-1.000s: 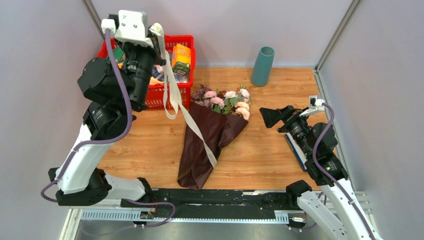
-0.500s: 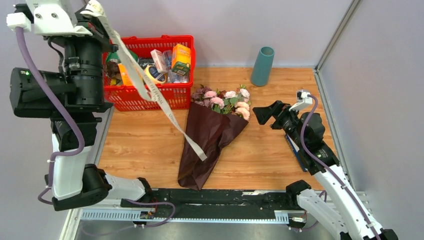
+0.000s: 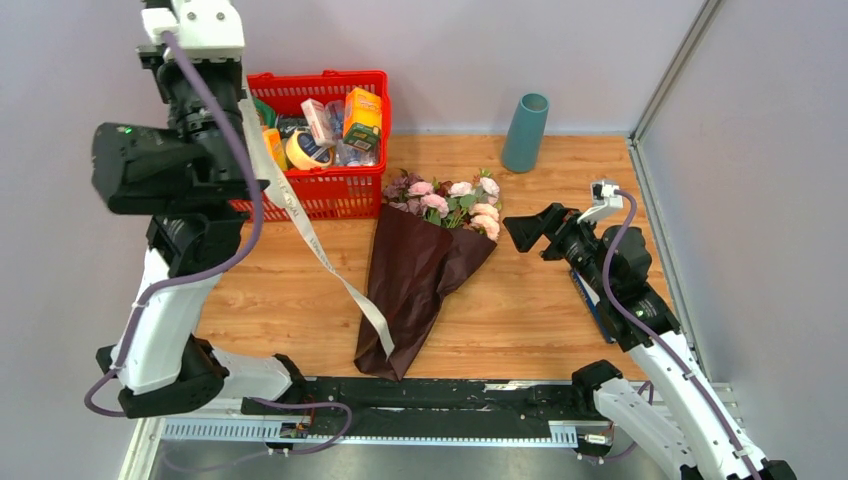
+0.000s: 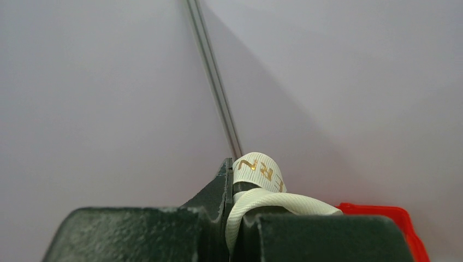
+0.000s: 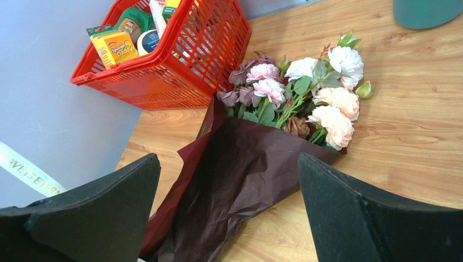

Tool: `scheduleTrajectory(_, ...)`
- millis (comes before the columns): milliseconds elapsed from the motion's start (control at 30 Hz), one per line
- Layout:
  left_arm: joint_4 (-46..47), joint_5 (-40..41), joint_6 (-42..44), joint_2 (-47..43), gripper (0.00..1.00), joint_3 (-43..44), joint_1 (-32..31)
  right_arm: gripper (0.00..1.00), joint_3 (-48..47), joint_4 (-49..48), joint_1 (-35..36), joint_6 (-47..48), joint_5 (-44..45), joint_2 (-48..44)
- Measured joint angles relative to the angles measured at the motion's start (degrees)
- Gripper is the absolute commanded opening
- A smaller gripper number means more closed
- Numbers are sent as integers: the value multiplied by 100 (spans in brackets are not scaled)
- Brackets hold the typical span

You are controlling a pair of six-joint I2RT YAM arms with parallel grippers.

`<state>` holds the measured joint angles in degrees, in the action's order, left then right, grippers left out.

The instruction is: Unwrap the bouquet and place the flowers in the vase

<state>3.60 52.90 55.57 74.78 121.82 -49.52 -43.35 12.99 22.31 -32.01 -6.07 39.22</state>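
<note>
The bouquet lies on the table in dark burgundy paper, with its flowers pointing to the back. My left gripper is raised high at the far left and is shut on the cream ribbon. The ribbon hangs slanting down, and its free end rests on the paper's lower left. Just right of the blooms, my right gripper stands open and empty. In the right wrist view the bouquet and flowers lie ahead of those spread fingers. The teal vase stands upright at the back.
A red basket full of packets stands at the back left, beside the blooms. Grey walls close in the left, back and right. A flat dark-blue object lies under the right arm.
The left arm has swung out to the left and up, drawing the ribbon loose; its tail has slid down the paper toward the near edge. The right gripper edged left toward the bouquet.
</note>
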Motion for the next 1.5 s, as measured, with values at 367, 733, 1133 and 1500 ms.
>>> scheduleTrajectory(367,-968,-140,-1158,175,0,-1296,2181,100,0,0,0,0,-192,-11)
scheduleTrajectory(733,-1462,24,-2118,-151,0,-2970,3654,100,0,-4,0,-2,-256,94)
scheduleTrajectory(1133,-2391,35,-4839,-887,17,-6124,4638,100,42,-4,0,-7,-345,170)
scheduleTrajectory(1500,-3788,-264,-7543,-391,78,-5648,5855,100,133,-20,0,-20,-387,155)
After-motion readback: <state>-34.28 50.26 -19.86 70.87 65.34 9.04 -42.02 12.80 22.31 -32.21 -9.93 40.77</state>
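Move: The left hand is high up with the ribbon already pinched, its tail hanging towards the bouquet. The bare table by the left wall, where it will let go, lies some 18 cm to its left, 4 cm ahead and 67 cm below. The red basket sits about 24 cm ahead, 2 cm left and 60 cm below; the bouquet is level with the hand, 23 cm right and 65 cm below. From the right hand, that bare table is about 59 cm left, 2 cm ahead and 28 cm below. Keeping its pinch on the ribbon, the left hand plunges some 45 cm and swings about 20 cm left, away from the bouquet towards the bare table by the left wall, first reaching forward about 10 cm and then drawing back more than half of that. The wrist meanwhile turns counter-clockwise and tips from slightly upward to pointing left and somewhat down, and near the bottom, still well above the table, the fingers open about three quarters and let go of the ribbon. ##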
